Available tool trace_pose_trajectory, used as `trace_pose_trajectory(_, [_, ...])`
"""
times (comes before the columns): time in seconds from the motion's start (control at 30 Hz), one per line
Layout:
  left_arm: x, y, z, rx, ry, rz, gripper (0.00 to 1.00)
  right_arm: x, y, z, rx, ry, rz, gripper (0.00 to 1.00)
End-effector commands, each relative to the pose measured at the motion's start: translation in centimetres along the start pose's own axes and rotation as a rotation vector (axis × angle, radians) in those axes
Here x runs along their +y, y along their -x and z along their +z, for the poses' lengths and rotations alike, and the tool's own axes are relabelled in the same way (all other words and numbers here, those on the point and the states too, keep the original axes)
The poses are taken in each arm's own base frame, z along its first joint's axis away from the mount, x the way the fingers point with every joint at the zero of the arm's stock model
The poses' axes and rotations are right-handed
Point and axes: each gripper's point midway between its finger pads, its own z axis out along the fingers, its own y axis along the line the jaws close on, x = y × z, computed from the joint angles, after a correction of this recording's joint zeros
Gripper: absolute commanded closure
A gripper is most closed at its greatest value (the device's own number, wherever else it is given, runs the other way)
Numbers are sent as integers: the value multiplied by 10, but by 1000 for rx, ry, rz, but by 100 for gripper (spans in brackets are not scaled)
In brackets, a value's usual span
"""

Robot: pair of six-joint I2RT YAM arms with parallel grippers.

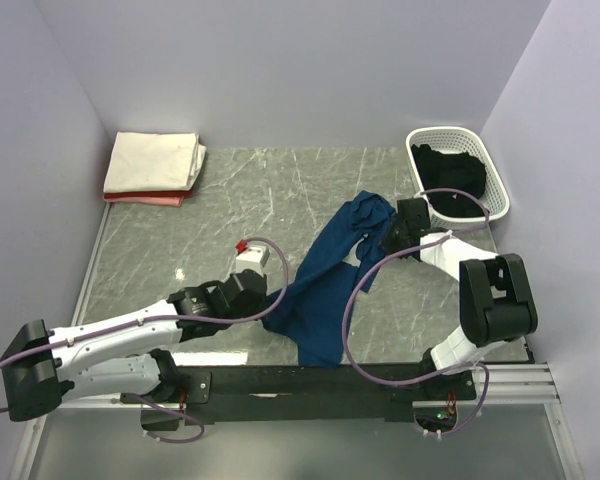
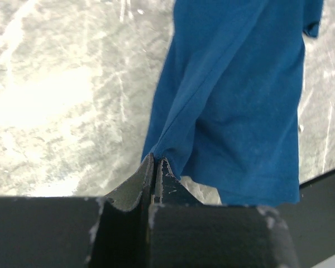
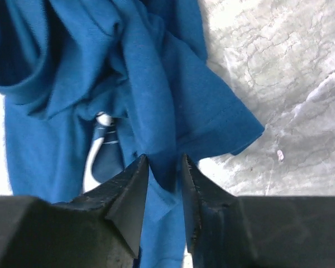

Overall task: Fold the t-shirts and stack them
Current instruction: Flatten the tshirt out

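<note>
A navy blue t-shirt (image 1: 325, 285) lies crumpled in a long strip across the table's middle. My left gripper (image 1: 271, 300) is at its near left edge, shut on a pinch of the hem (image 2: 163, 152). My right gripper (image 1: 388, 234) is at the shirt's far end. Its jaws stand apart around a fold of blue cloth (image 3: 164, 162), beside a sleeve (image 3: 223, 128) and a bit of white print (image 3: 92, 162). A cream-white folded t-shirt (image 1: 155, 160) lies on a pink-red one (image 1: 145, 198) at the back left. A black t-shirt (image 1: 445, 170) sits in the basket.
The white lattice basket (image 1: 445, 132) stands at the back right corner, just behind my right arm. Purple walls close in the marble table (image 1: 260, 190) on three sides. A black rail (image 1: 310, 380) runs along the near edge.
</note>
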Motion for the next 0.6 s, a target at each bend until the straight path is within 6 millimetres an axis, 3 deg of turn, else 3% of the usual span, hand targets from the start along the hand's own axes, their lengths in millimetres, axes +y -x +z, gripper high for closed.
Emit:
trace_pose_trajectory(0.0, [2, 10, -2, -16, -23, -21, 99, 4, 21, 5, -47, -17, -10, 67])
trace_pose_trajectory(0.03, [3, 12, -3, -20, -22, -26, 99, 1, 27, 5, -57, -44, -11, 72])
trace_pose_trajectory(0.07, [6, 16, -3, -28, -13, -33, 99, -1, 32, 4, -67, -55, -10, 84])
trace_pose_trajectory(0.17, [15, 28, -7, -48, 13, -64, 99, -3, 54, -10, -117, -66, 3, 99])
trace_pose_trajectory(0.4, [43, 71, -21, -127, 105, -134, 99, 8, 113, -65, -258, -60, 23, 100])
trace_pose_trajectory(0.53, [63, 116, -42, -215, 184, -158, 99, 22, 148, -104, -341, -41, 30, 100])
trace_pose_trajectory(0.57, [76, 123, -47, -223, 226, -155, 99, 25, 156, -114, -365, -36, 30, 100])
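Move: The left gripper already pinches one hem corner of the blue t-shirt. The bare table it is spreading towards is some 6 cm ahead, 6 cm left and 8 cm below; the neck opening lies about 16 cm ahead and 20 cm right, the folded stack 37 cm ahead and 25 cm left. A fold at the shirt's upper right edge lies right between the open right fingers, 1 cm lower. From there the neck opening is about 8 cm left and 3 cm back, the laundry basket 13 cm ahead and 14 cm right. Shut the right gripper on the shirt's fold, dipping very slightly, then lift it about 12 cm while drawing right and forward towards the basket and tilting the fingers up some 10 degrees. Meanwhile keep the left pinch and carry its corner forward, left and up, about 10 cm in all, away from the right hand, turning counter-clockwise. ##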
